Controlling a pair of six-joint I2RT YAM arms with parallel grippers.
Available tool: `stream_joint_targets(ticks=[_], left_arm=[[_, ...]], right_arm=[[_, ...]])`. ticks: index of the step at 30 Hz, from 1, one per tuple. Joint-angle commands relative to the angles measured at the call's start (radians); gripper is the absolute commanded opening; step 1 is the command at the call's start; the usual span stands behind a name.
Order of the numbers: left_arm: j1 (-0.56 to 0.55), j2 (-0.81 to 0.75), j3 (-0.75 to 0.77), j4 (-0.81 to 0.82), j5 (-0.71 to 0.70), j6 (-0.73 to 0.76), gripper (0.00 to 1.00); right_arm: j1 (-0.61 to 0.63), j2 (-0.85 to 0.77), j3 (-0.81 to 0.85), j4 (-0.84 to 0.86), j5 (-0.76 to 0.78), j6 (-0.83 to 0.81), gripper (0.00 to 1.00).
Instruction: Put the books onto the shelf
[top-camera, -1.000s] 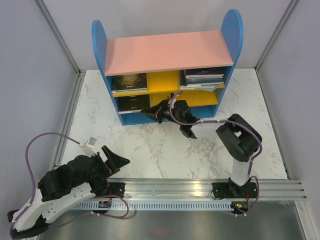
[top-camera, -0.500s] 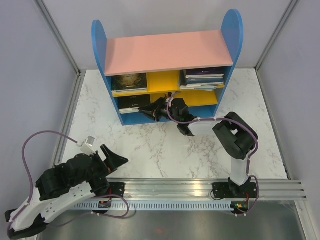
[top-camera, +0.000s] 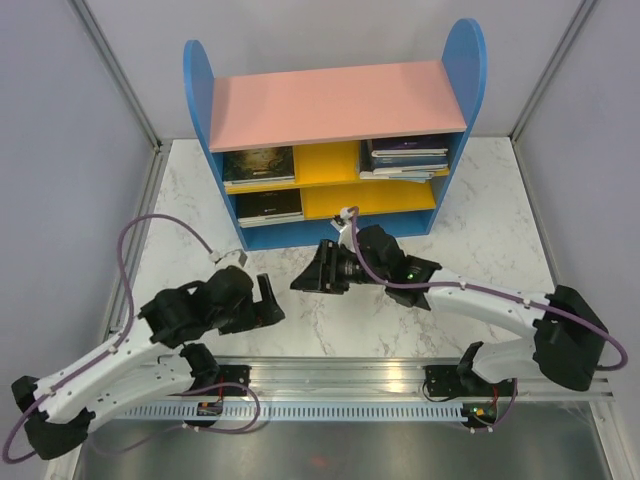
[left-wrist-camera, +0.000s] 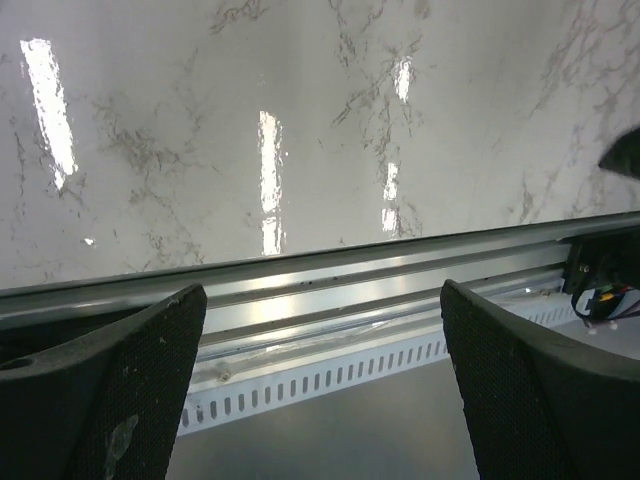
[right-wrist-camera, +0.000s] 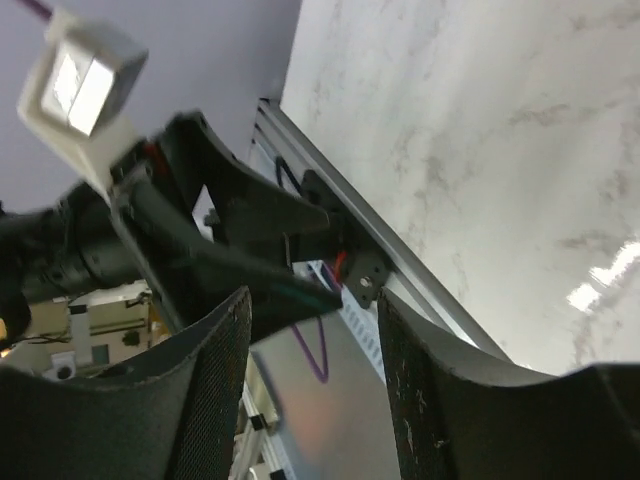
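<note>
The shelf stands at the back of the table, with blue sides, a pink top and yellow boards. A green-gold book lies on its upper left. A stack of dark books lies on its upper right, and a dark book on its lower left. My right gripper hangs open and empty over the marble in front of the shelf. In the right wrist view, the right gripper faces the left arm. My left gripper is wide open and empty; seen from the left wrist, the left gripper is above the rail.
An aluminium rail with the arm bases runs along the table's near edge. Grey walls enclose the marble table on both sides. A purple cable loops above the left arm.
My right gripper has pulled back out of the lower shelf toward the near edge and opened. The left arm has lowered its gripper a little.
</note>
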Motion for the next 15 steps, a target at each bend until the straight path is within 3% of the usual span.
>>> stream_joint_targets(ticks=[1, 5, 8, 11, 15], left_arm=[[0.151, 0.14, 0.031, 0.161, 0.155, 0.228, 1.0], [0.525, 0.228, 0.022, 0.245, 0.35, 0.396, 1.0], [0.685, 0.285, 0.065, 0.264, 0.366, 0.458, 0.99], [0.794, 0.337, 0.114, 0.288, 0.351, 0.51, 0.99], [0.862, 0.417, 0.156, 0.327, 0.343, 0.514, 0.98]], right_arm=[[-0.008, -0.097, -0.101, -0.125, 0.078, -0.115, 0.58], [-0.008, -0.168, -0.106, -0.227, 0.119, -0.164, 0.59], [-0.006, -0.198, -0.08, -0.287, 0.146, -0.202, 0.59], [-0.008, -0.227, -0.084, -0.318, 0.15, -0.218, 0.59], [-0.008, -0.284, -0.1, -0.355, 0.169, -0.234, 0.59]])
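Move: The two books at the left of the lower shelf lie straight ahead of my left hand, about 28 cm out and 6 cm lower. The upper left stack sits right above them, some 30 cm ahead and 6 cm higher than that hand; the upper right stack is also about 30 cm ahead of it, but 31 cm to the right. From my right hand the lower books lie roughly 21 cm ahead, 11 cm left and 12 cm below. My left hand, empty and wide open, sweeps about 14 cm forward over the bare table towards the lower left books, bearing off some 7 cm to the left and turning about 15 degrees counter-clockwise. Meanwhile my empty right hand draws off to the right, away from those books, sinking about 4 cm as its half-open fingers tip down; neither hand touches anything. ##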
